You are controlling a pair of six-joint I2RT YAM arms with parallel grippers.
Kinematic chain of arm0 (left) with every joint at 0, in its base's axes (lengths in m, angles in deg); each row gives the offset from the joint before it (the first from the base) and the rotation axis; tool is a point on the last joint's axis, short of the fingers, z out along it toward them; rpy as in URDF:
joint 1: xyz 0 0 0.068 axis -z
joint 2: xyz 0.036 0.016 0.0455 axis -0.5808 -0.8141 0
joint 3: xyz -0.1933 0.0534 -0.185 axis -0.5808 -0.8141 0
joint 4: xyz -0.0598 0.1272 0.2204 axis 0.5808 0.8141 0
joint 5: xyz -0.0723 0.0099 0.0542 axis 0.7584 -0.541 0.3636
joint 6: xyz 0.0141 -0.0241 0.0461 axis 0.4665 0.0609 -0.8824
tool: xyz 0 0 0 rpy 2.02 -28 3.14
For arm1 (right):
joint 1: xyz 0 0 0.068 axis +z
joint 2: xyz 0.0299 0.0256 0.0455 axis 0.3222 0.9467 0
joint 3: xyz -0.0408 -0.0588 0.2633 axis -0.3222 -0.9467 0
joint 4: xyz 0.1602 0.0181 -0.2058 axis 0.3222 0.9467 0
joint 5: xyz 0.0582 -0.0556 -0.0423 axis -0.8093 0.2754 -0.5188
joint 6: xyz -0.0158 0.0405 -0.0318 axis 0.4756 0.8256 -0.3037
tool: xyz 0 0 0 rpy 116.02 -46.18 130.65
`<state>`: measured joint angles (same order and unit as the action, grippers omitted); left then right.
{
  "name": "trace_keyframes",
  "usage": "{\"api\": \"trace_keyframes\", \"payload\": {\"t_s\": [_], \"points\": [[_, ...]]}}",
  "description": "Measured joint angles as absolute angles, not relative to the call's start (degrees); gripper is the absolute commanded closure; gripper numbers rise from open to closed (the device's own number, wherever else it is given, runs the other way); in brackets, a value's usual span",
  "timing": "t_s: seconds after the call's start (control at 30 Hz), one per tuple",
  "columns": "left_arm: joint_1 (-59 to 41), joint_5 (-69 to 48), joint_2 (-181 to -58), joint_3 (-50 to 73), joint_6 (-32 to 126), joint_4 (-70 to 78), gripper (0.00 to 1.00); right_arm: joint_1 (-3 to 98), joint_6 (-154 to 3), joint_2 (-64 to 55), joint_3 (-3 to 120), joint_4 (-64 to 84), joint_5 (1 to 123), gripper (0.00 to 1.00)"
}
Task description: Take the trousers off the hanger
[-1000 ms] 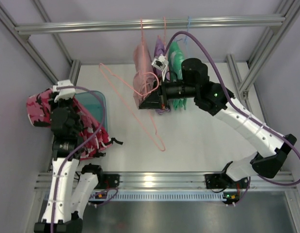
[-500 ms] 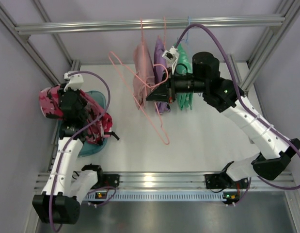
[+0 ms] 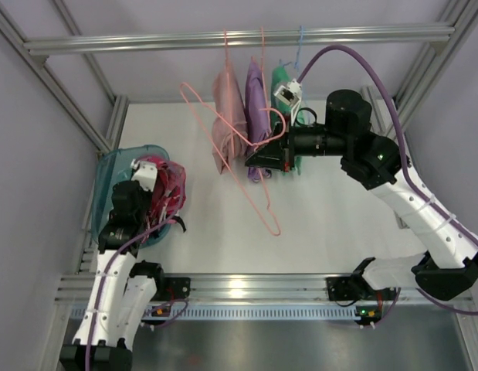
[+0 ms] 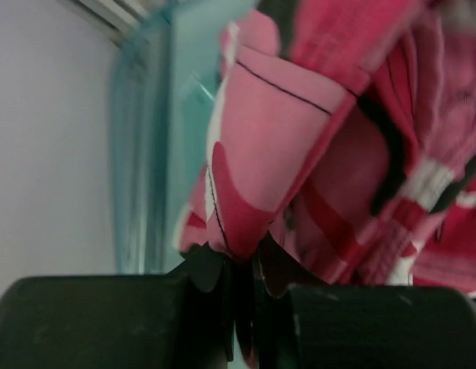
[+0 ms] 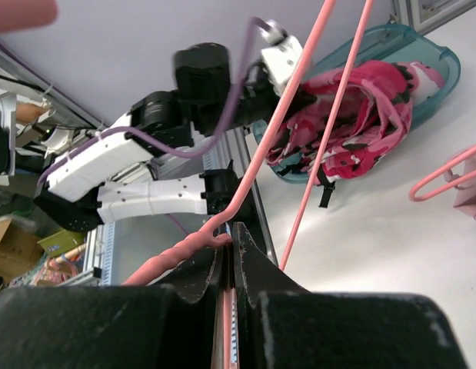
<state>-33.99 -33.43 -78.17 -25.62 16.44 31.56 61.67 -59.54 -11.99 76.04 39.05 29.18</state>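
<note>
The pink, red and white camouflage trousers (image 3: 167, 193) lie bunched in a teal bin (image 3: 113, 166) at the left, off the hanger. My left gripper (image 3: 155, 199) is down among them, shut on a fold of the trousers (image 4: 276, 138), with its jaws (image 4: 241, 257) pinching the cloth. The bare salmon-pink wire hanger (image 3: 273, 229) hangs tilted over the middle of the table. My right gripper (image 3: 252, 160) is shut on the hanger's neck (image 5: 261, 154), just below the twisted wire, which runs between its jaws (image 5: 231, 234). In the right wrist view the trousers (image 5: 353, 127) show in the bin (image 5: 430, 54).
A pale pink garment (image 3: 223, 116), a purple one (image 3: 256, 93) and a green one (image 3: 281, 81) hang from the metal rail (image 3: 146, 42) at the back, right beside my right gripper. A light blue hanger hook (image 3: 299, 39) sits on the rail. Frame posts stand at both sides.
My left arm has brought the trousers down from the raised far left into the teal bin. My right gripper has carried the hanger to the right, nearer the rail.
</note>
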Motion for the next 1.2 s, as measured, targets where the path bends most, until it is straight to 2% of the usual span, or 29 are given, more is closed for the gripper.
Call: {"api": "trace_keyframes", "payload": {"t_s": [0.03, 0.07, 0.17, 0.2, 0.27, 0.33, 0.47, 0.67, 1.0, 1.2], "points": [[-33.94, -32.82, -79.11, -27.09, 16.42, 32.77, 0.89, 61.67, -59.61, -12.37, 75.63, 39.11, 29.18, 1.0], [-33.94, -32.19, -80.37, -28.09, 16.42, 33.71, 0.76, 61.67, -59.67, -12.76, 75.13, 39.22, 29.18, 1.0], [-33.94, -30.26, -84.61, -28.27, 16.33, 35.58, 0.51, 61.62, -59.69, -13.46, 74.12, 39.46, 29.16, 1.0], [-33.94, -29.81, -85.4, -27.87, 16.55, 36.15, 0.39, 61.62, -59.72, -13.48, 73.92, 39.42, 29.07, 1.0], [-33.94, -27.86, -86.1, -25.99, 17.36, 38.6, 0.32, 61.62, -59.78, -13.5, 73.79, 39.64, 28.96, 1.0], [-34.01, -23.31, -85.14, -22.15, 17.84, 42.43, 0.21, 61.62, -60.17, -13.57, 73.62, 39.73, 28.88, 1.0], [-34.01, -12.23, -78.25, -10.61, 19.69, 44.96, 0.15, 61.62, -61.09, -13.66, 73.03, 40.84, 28.09, 1.0], [-33.99, 6.0, -73.33, 7.51, 19.98, 42.97, 0.17, 61.62, -62.71, -12.89, 72.59, 44.78, 25.2, 1.0], [-33.94, 29.3, -89.71, 21.72, 12.46, 48.24, 0.19, 63.28, -64.65, -6.46, 73.22, 49.61, 20.83, 1.0], [-33.94, 35.53, -93.33, 23.4, 7.85, 49.81, 0.19, 64.92, -65.14, -4.63, 73.4, 50.33, 20.07, 1.0]]}}
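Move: The left hand holds the patterned trousers over the teal basin, whose middle is about 6 cm back, level sideways and 12 cm below; the bunched trousers' middle is some 8 cm right, 7 cm back and 7 cm lower. The freed hanger's neck is roughly 40 cm right, 5 cm back and 22 cm above that hand. It sits in the right hand's fingers, which have the basin about 40 cm left, level fore and aft, and 34 cm below. The left fingers let go of the patterned trousers over the basin, opening wide after sinking about 6 cm, then the hand rises some 30 cm and swings right nearly 20 cm towards the hanger, turning clockwise about 70 degrees, with fingers still open. The right hand keeps its pinch on the hanger's neck and lowers it around 9 cm, drawing slightly back as its fingertips dip. ##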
